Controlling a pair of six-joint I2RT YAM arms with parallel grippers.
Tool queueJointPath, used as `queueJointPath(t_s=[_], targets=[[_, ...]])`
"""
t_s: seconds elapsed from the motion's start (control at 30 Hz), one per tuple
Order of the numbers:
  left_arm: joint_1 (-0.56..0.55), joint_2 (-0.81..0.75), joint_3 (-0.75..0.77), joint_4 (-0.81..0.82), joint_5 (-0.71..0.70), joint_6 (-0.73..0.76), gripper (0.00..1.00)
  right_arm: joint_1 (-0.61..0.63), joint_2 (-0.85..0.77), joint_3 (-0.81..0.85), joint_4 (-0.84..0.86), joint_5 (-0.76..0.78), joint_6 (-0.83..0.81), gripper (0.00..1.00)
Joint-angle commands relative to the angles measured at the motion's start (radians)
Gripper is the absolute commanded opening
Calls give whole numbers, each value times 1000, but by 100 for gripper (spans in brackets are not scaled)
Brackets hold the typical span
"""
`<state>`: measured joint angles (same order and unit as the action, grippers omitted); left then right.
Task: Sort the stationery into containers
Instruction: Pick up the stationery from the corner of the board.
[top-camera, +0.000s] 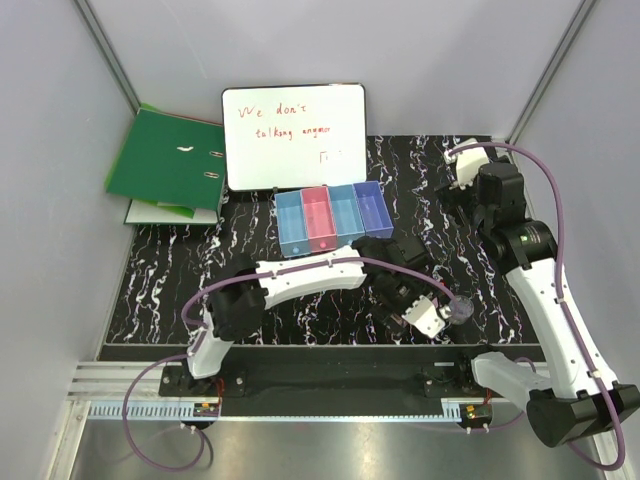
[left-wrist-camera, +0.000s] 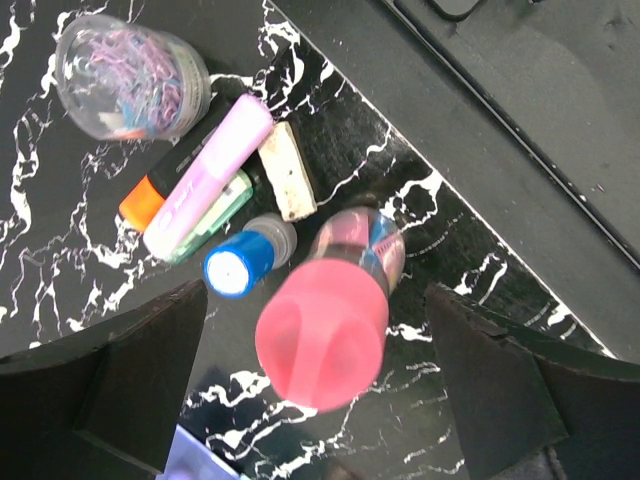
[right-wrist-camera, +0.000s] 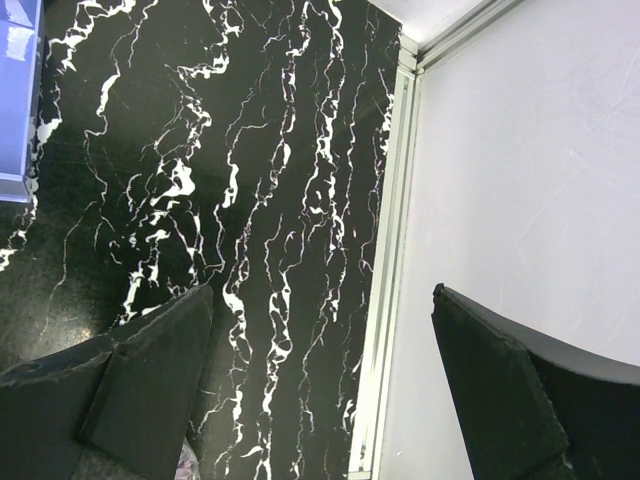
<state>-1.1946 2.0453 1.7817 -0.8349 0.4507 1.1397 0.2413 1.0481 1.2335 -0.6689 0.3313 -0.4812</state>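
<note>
The stationery lies in a cluster in the left wrist view. An upright pink-capped cylinder (left-wrist-camera: 322, 335) stands between the wide-apart fingers of my left gripper (left-wrist-camera: 320, 385), which is open and hovers over it. Beside it are a blue-capped tube (left-wrist-camera: 240, 265), a pale pink highlighter (left-wrist-camera: 210, 175), a green stick (left-wrist-camera: 222, 208), an orange-tipped black marker (left-wrist-camera: 140, 200), a small pale bar (left-wrist-camera: 288, 170) and a clear pot (left-wrist-camera: 130, 75) of paper clips. The containers (top-camera: 330, 220) sit mid-table as a row of blue, pink, blue and purple bins. My right gripper (right-wrist-camera: 320, 390) is open and empty over the table's right edge.
A whiteboard (top-camera: 293, 135) with red writing leans at the back, with a green ring binder (top-camera: 165, 160) to its left. A metal rail and white wall (right-wrist-camera: 520, 200) run along the right side. In the top view the left arm (top-camera: 300, 280) stretches across the near table.
</note>
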Motion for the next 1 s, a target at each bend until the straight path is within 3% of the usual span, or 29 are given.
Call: queueJointPath(t_s=[0.0, 0.23, 0.67, 0.97], targets=[[-10, 24, 55, 26, 39, 31, 88, -5, -37, -8, 37, 9, 36, 97], [-13, 26, 35, 26, 16, 44, 76, -7, -62, -42, 35, 5, 43, 97], [-13, 15, -11, 25, -30, 80, 73, -8, -48, -3, 35, -5, 61, 97], [-13, 18, -4, 25, -33, 83, 54, -5, -48, -6, 35, -5, 58, 97]])
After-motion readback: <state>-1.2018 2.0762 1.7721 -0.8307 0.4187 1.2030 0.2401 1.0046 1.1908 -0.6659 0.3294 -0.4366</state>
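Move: The pink-lidded jar stands almost directly under my left hand, its middle about 4 cm below and perhaps 1 cm to the right, between my open fingers. From that hand, the blue-capped bottle is some 5 cm right and 4 cm ahead, the eraser 7 cm right and 1 cm ahead, and the pink marker 10 cm right and 4 cm ahead, all 6 to 8 cm lower. From my right hand the jar lies roughly 18 cm left, 17 cm back and 23 cm down. I close my left fingers from wide open to a bit over half open around the pink-lidded jar, while sinking about 2 cm over it in two short dips with a pause between. My hand stays tilted down and to the right, and its fingertips come in close on both sides just under the lid; a firm grip can't yet be seen. ##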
